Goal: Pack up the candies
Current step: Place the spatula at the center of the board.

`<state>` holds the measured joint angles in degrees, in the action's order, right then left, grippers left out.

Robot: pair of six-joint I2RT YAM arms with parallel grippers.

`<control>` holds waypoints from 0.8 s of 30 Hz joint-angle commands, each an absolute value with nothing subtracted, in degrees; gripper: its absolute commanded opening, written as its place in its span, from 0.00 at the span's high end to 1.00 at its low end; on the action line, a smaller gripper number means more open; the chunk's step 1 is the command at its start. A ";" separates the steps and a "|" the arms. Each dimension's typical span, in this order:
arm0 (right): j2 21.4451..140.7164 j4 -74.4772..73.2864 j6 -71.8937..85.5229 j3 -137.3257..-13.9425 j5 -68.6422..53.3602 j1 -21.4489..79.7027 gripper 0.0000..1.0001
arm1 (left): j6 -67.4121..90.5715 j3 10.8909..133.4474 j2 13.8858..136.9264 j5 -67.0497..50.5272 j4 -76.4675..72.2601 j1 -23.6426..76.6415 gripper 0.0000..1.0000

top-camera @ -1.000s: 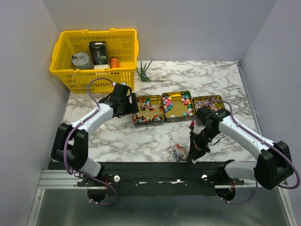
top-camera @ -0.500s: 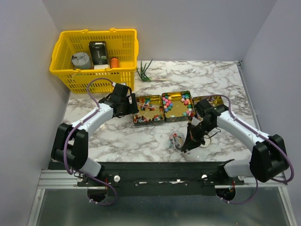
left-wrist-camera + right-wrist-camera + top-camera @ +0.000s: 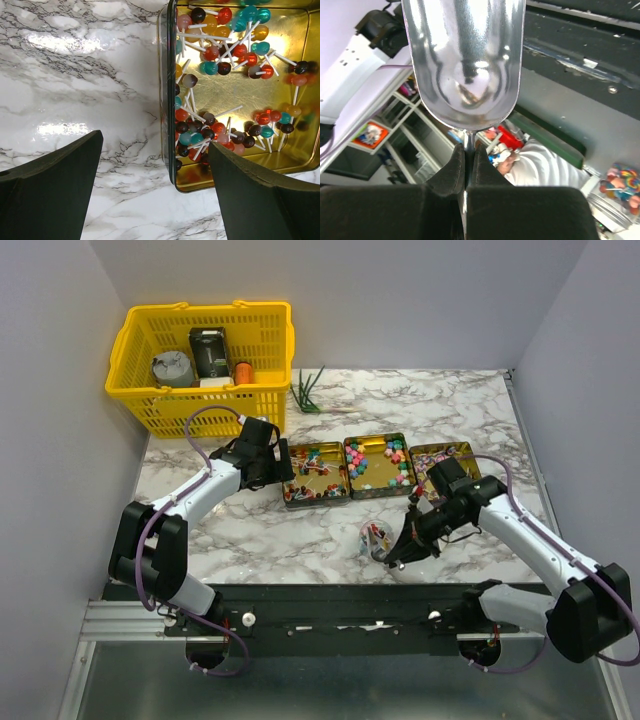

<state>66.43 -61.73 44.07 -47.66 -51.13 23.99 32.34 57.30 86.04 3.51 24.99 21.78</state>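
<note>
Three square gold tins stand in a row mid-table, and the candies [image 3: 380,462] lie in them as small mixed-colour sweets. In the left tin [image 3: 235,172] they are little balls on white sticks [image 3: 220,55]. My left gripper [image 3: 283,478] is open and straddles that tin's left wall, one finger [image 3: 50,190] over the marble, the other [image 3: 265,200] over the tin. My right gripper [image 3: 469,165] is shut on the thin handle of a shiny metal scoop [image 3: 465,60]. That scoop [image 3: 376,538] hangs in front of the tins with a few coloured sweets in it.
A yellow basket [image 3: 135,390] with a few items stands at the back left, just behind my left arm. A green sprig [image 3: 308,390] lies behind the tins. My right arm covers part of the right tin [image 3: 432,453]. Walls close in on both sides.
My right gripper has carried the scoop from the table's front edge a little back toward the tins. The left arm has not moved.
</note>
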 commanded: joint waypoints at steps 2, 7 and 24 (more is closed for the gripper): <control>62.94 -57.06 53.23 -42.04 -58.87 22.42 0.99 | 31.73 58.01 84.29 5.80 25.22 21.71 0.01; 59.94 -49.22 60.64 -39.55 -62.75 21.45 0.99 | 31.64 57.92 83.67 6.24 25.23 21.71 0.01; 66.44 -67.49 35.52 -69.86 -16.74 17.23 0.99 | 31.73 56.95 79.90 7.65 24.26 21.71 0.01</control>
<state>64.79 -61.67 43.18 -62.08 -38.11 19.68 32.34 57.30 82.30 5.28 24.99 21.78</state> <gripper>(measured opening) 0.043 0.987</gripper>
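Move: The middle tin, lying around the centre of the board, is about 21 cm ahead of the right hand, 2 cm to its left and 12 cm below. The candy bowl stands some 5 cm ahead and 3 cm left; the lollipop tin is roughly 20 cm ahead and 16 cm left, the right tin 22 cm ahead and 13 cm to the right. From the left hand the middle tin lies about 20 cm to the right, 1 cm ahead and 5 cm lower. The shut right fingers keep their pinch on the spatula's handle and, after hanging back by under a centimetre, carry it forward about 7 cm and up some 4 cm with growing speed, passing the bowl's right side towards the middle tin. Late on, the wrist rolls 25 to 30 degrees, its underside swinging forward. The empty left hand, still wide open, rises about 2 cm beside the lollipop tin. ##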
